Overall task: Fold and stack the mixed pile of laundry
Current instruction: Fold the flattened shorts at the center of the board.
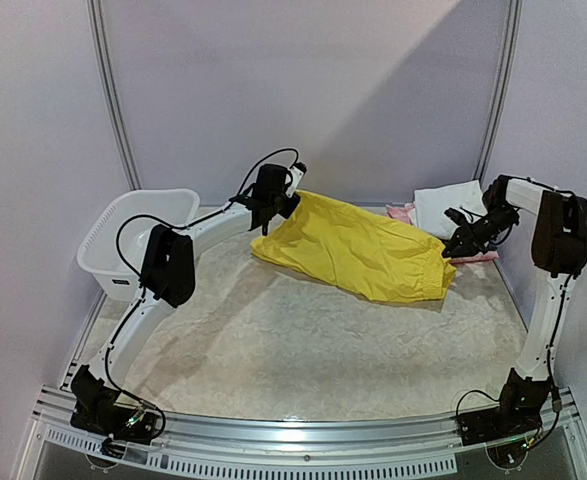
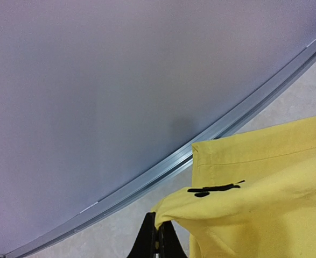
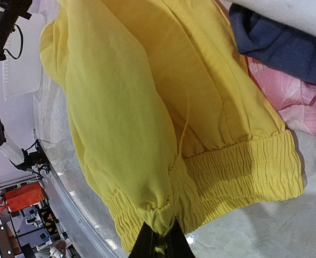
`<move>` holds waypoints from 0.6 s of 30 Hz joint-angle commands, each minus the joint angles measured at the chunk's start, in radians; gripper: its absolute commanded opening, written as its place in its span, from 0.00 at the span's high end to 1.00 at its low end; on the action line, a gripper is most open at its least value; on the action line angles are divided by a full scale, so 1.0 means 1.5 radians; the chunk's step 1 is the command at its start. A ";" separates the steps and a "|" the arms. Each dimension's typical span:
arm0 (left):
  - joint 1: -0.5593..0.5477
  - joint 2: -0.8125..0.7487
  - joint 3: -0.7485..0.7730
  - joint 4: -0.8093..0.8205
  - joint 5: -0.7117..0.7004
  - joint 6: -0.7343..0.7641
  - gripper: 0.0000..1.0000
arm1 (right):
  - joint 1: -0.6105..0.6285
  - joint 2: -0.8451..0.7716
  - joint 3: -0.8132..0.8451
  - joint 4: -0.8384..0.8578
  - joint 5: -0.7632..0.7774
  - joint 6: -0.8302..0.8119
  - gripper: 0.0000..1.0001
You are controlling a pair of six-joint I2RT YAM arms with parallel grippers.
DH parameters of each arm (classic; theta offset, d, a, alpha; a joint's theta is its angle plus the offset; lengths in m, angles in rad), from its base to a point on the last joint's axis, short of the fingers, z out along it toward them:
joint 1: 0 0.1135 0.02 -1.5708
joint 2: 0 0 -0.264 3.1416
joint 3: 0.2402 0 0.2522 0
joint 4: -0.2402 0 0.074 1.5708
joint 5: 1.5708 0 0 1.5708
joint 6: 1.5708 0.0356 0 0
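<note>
The bright yellow shorts [image 1: 358, 250] hang spread between both grippers over the back of the table, sagging onto it in the middle. My left gripper [image 1: 266, 215] is shut on a leg-hem corner; in the left wrist view its tips [image 2: 156, 236] pinch the yellow cloth [image 2: 265, 188] below the small black label [image 2: 214, 189]. My right gripper [image 1: 453, 248] is shut on the gathered elastic waistband [image 3: 244, 166]; its tips [image 3: 166, 239] bite a bunched fold. A folded white garment [image 1: 448, 205] lies at the back right.
A white plastic basket [image 1: 123, 240] stands at the back left. Under the white garment lie pink cloth [image 3: 295, 99] and navy cloth [image 3: 276, 48]. The metal frame rail [image 2: 163, 172] runs close behind the left gripper.
</note>
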 commanded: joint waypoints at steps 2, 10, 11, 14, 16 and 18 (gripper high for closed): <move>0.011 0.000 0.004 -0.006 -0.008 0.015 1.00 | -0.011 0.046 0.011 -0.010 -0.004 0.004 0.99; 0.015 0.013 0.003 0.009 -0.007 0.020 0.95 | -0.032 0.105 0.034 -0.009 0.014 0.020 1.00; 0.016 0.016 0.004 0.008 -0.005 0.021 0.95 | -0.032 0.113 0.035 -0.005 0.020 0.021 1.00; 0.014 0.018 0.008 0.007 0.001 0.025 0.95 | -0.033 0.127 0.044 0.012 0.041 0.026 0.98; 0.014 0.019 0.009 0.008 0.001 0.028 0.94 | -0.035 0.133 0.048 0.035 0.066 0.036 0.95; 0.014 0.018 0.007 0.006 -0.004 0.033 0.93 | -0.035 0.134 0.055 0.051 0.078 0.039 0.89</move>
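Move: The shorts' waistband, pinched in the right fingers, is bound for the table about 8 cm below that hand and 2 cm to its right. From there the shorts' middle lies roughly 21 cm left and 9 cm ahead, and the folded stack some 17 cm ahead and 4 cm right. The left hand holds the far left corner, with the shorts' middle about 17 cm right, 14 cm back and 9 cm below. The waistband end of the shorts goes down towards the table just in front of the folded stack: the right hand keeps its pinch and lowers about 6 cm, easing some 2 cm to the right, its wrist tilting slightly. The left hand stays put at the far left corner while its fingers slacken their squeeze and part only a sliver, the cloth still between them. ##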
